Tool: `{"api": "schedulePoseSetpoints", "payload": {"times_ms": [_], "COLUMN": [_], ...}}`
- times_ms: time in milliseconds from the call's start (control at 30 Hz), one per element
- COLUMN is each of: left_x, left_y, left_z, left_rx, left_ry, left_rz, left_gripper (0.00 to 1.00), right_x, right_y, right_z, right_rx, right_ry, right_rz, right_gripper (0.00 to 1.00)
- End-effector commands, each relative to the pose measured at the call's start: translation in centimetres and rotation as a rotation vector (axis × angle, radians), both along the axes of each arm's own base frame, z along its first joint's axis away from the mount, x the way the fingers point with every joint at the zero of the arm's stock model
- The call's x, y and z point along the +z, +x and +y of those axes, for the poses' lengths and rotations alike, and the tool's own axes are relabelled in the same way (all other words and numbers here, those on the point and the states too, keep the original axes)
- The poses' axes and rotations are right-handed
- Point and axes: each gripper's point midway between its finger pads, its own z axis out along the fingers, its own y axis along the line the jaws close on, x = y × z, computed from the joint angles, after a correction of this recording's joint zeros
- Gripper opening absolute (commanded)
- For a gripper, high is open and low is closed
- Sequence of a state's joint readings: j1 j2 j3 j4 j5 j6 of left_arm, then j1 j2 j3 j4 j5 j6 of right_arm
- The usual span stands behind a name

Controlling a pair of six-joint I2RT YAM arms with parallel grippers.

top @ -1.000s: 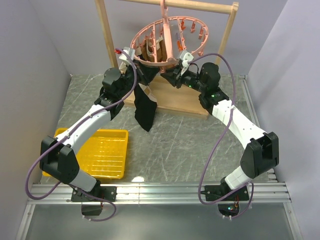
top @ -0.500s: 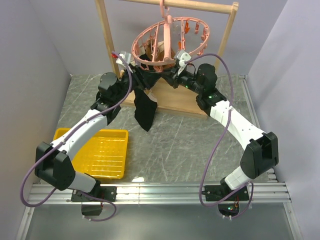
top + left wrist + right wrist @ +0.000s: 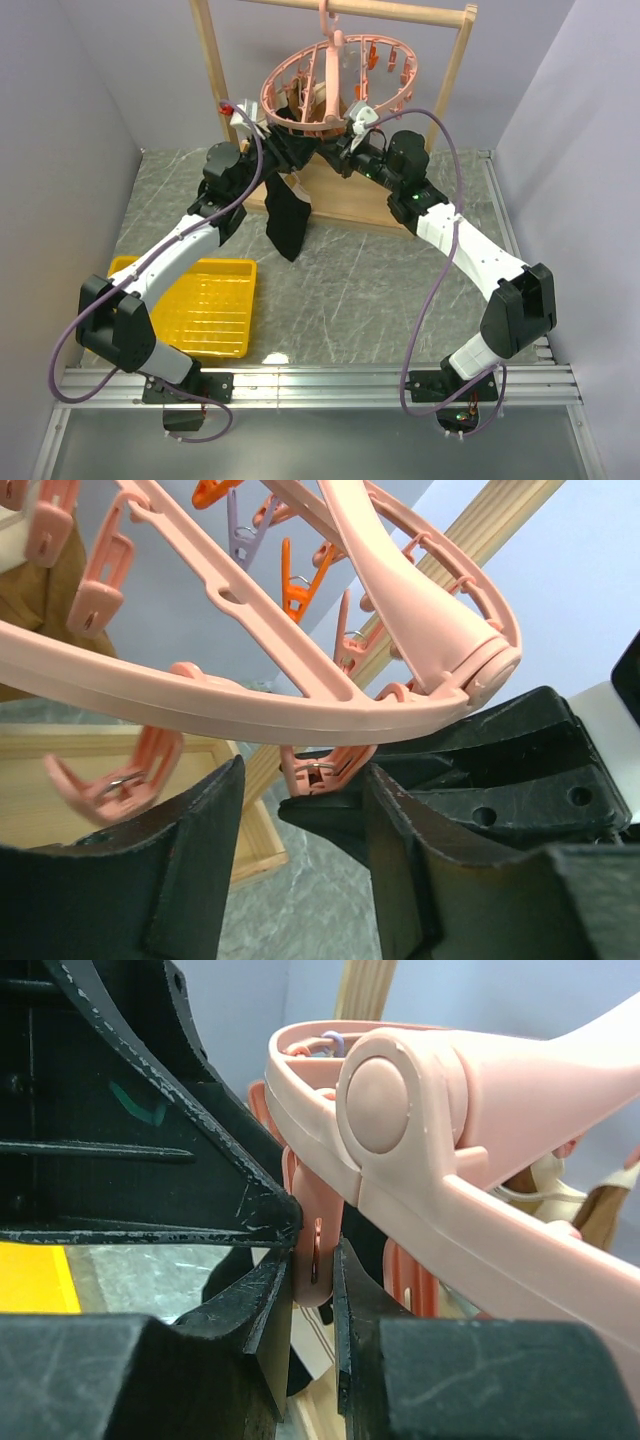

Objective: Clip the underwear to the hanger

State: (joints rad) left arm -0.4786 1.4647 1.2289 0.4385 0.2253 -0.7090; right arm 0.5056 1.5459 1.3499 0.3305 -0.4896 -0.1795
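Observation:
The salmon-pink hanger [image 3: 335,85] hangs by its hook from the wooden rack, ring tilted. Its ring [image 3: 250,705] crosses the left wrist view. The black underwear [image 3: 288,225] droops from under the ring's near-left edge. Its top is hidden behind the grippers, so I cannot tell what holds it. My left gripper [image 3: 272,140] is open just below the ring; in the left wrist view the left gripper [image 3: 305,772] has a small peg [image 3: 322,770] between its fingers, untouched. My right gripper [image 3: 340,150] is shut on a dangling peg [image 3: 315,1230]; up close the right gripper [image 3: 313,1260] pinches it flat.
The light wooden rack [image 3: 213,80] stands at the back on a flat base [image 3: 355,200]. Brown and tan cloth [image 3: 305,100] hangs inside the ring. A yellow tray [image 3: 205,300] lies at the front left. Grey walls close both sides.
My left gripper has opened and barely moved. The hanger ring has risen and levelled a little. The underwear still hangs in the same place.

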Motion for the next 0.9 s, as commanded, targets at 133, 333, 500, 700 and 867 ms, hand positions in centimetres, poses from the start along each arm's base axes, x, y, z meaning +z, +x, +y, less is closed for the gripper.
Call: {"api": "schedulePoseSetpoints", "payload": {"times_ms": [133, 333, 500, 700, 867], "left_x": [3.6, 3.9, 4.6, 5.3, 5.4], "left_y": [0.5, 1.0, 1.2, 1.4, 1.6], "left_z": [0.1, 0.4, 0.5, 0.6, 0.7], "left_rx": [0.038, 0.065, 0.07, 0.078, 0.074], "left_ry": [-0.098, -0.109, -0.118, -0.126, -0.119], "left_rz": [-0.067, -0.063, -0.085, -0.106, -0.113], "left_gripper": [0.52, 0.49, 0.46, 0.39, 0.09], "right_x": [1.9, 1.4, 1.1, 0.8, 0.5], "right_y": [-1.9, -1.9, -2.0, -2.2, -2.4], "right_z": [0.9, 1.2, 1.4, 1.4, 1.4], "right_rx": [0.027, 0.012, 0.011, 0.014, 0.025], "right_ry": [0.022, 0.014, 0.007, 0.002, -0.008], "right_rz": [-0.054, -0.051, -0.05, -0.047, -0.034], "right_gripper": [0.0, 0.0, 0.0, 0.0, 0.02]}}
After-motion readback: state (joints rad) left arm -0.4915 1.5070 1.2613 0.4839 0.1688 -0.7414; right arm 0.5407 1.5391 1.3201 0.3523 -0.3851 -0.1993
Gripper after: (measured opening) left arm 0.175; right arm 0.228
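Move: Just beyond the left fingertips, about 1 cm ahead, 1 cm right and 1 cm higher, is the pink clip under the hanger's near rim. The right hand already holds its lower end, the clip's middle some 1 cm above that hand's point. The rim is about 4 cm above the left hand, 1 cm ahead and 1 cm right; the next clip is about 2 cm ahead and 4 cm left. The underwear hangs about 5 cm left, 2 cm back and 12 cm lower. Easing forward and up by roughly 1 cm each, the left hand brings its half-open fingers around the upper part of the pink clip and closes them, mostly at the end, until they pinch it. The right hand keeps its grip on the clip's lower end, nearly in place while turning slightly clockwise. ##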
